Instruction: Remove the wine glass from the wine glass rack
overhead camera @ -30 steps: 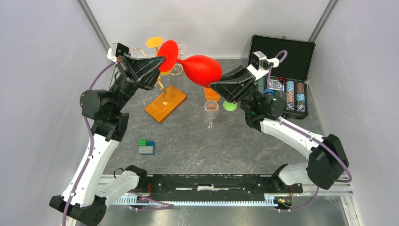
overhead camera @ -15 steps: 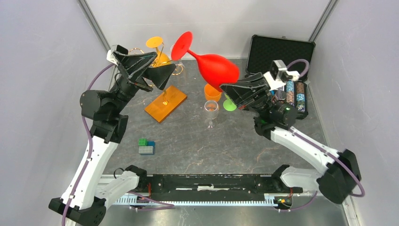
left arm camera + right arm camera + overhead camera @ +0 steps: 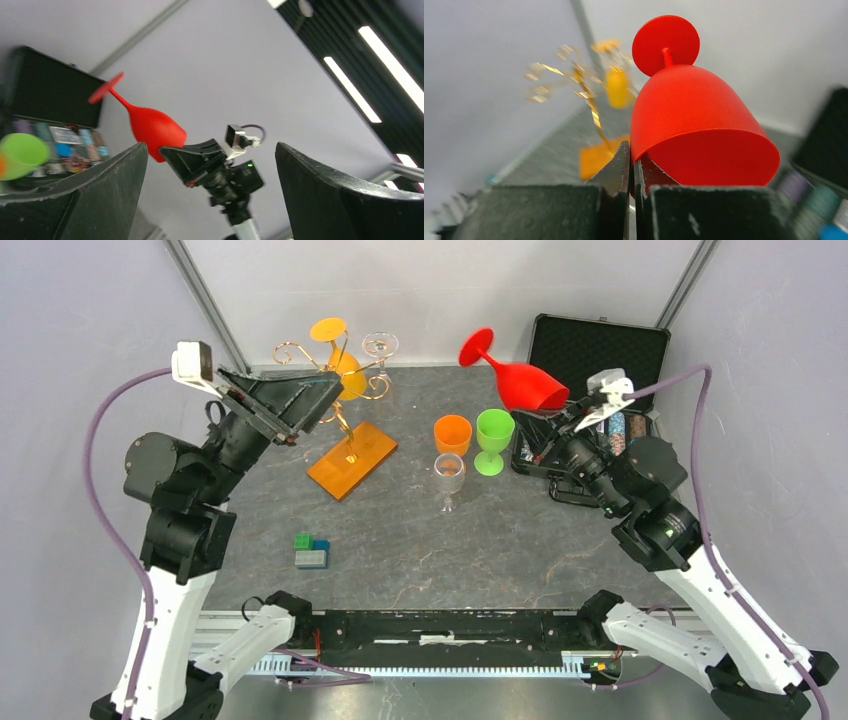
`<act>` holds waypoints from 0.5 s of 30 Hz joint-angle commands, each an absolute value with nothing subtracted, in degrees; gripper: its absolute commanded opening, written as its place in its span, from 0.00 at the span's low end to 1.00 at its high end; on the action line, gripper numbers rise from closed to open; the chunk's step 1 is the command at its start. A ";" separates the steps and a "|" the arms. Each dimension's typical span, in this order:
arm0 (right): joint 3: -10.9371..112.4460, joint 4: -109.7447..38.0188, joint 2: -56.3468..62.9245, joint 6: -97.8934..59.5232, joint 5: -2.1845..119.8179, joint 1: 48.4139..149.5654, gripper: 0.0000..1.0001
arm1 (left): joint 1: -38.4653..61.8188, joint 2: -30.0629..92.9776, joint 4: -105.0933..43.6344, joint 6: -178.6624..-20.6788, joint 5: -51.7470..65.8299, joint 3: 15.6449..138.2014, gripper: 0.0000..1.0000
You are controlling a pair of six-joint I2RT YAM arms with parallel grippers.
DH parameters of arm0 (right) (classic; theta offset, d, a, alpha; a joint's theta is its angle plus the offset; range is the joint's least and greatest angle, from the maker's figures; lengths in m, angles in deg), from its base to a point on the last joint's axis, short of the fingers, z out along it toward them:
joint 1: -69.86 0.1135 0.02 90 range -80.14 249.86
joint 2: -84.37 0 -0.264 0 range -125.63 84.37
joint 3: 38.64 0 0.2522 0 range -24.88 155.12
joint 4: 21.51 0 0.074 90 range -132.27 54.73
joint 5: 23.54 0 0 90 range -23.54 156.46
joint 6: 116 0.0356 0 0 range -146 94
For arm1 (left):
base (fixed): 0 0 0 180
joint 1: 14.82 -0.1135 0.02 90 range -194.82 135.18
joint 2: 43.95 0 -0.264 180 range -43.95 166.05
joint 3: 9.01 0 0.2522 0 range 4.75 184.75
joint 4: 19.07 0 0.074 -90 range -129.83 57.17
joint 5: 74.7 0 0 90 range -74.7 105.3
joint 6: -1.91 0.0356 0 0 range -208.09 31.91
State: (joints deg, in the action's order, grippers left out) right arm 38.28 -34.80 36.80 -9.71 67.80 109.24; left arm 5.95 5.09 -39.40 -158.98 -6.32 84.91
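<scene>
The red wine glass [image 3: 520, 382] hangs tilted in the air at the back right, apart from the wine glass rack [image 3: 343, 418]. My right gripper [image 3: 562, 412] is shut on its rim. In the right wrist view the jaws pinch the bowl wall of the red glass [image 3: 694, 115] at the gripper [image 3: 631, 150], with the gold rack [image 3: 589, 100] blurred behind. My left gripper [image 3: 300, 400] stands open and holds nothing beside the rack's scroll arms. Its wrist view shows the gripper [image 3: 211, 145] wide apart, the red glass [image 3: 152, 127] far off.
A yellow glass [image 3: 346, 372] and a clear glass [image 3: 380, 343] hang on the rack above its orange base [image 3: 352, 459]. An orange cup [image 3: 452, 433], green goblet [image 3: 493, 430] and clear wine glass [image 3: 449, 472] stand mid-table. A black chip case [image 3: 600, 350] is back right; toy blocks [image 3: 311, 552] lie front left.
My left gripper opened, let go of the red glass's foot and stayed by the rack. My right gripper shut on the rim and carried the glass right, away from the rack.
</scene>
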 commanded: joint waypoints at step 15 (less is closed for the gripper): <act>50.75 -93.06 28.57 -20.80 78.34 109.15 0.00 | 6.15 6.93 -63.82 -123.93 7.12 91.45 1.00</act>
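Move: The red glass is already held by the rim in the right hand. The standing green glass lies some 12 cm ahead, 5 cm left and 37 cm below; the orange glass is about 9 cm left of the green one, the standing clear glass 14 cm left of the hand and 2 cm ahead, and the chip case 17 cm ahead, 16 cm right. From the left hand, the rack's yellow glass is about 22 cm ahead, 2 cm left, 25 cm below; the hanging clear glass 20 cm ahead, 6 cm right. The red glass, its rim still pinched in the shut right fingers, is brought down about 15 cm and some 7 cm to the right, towards the height of the standing glasses, while the wrist rolls and tips from pointing slightly up to well downward. Meanwhile the empty, wide-open left hand sinks and goes forward and a little left towards the rack, rolling its left side up and turning counter-clockwise. ##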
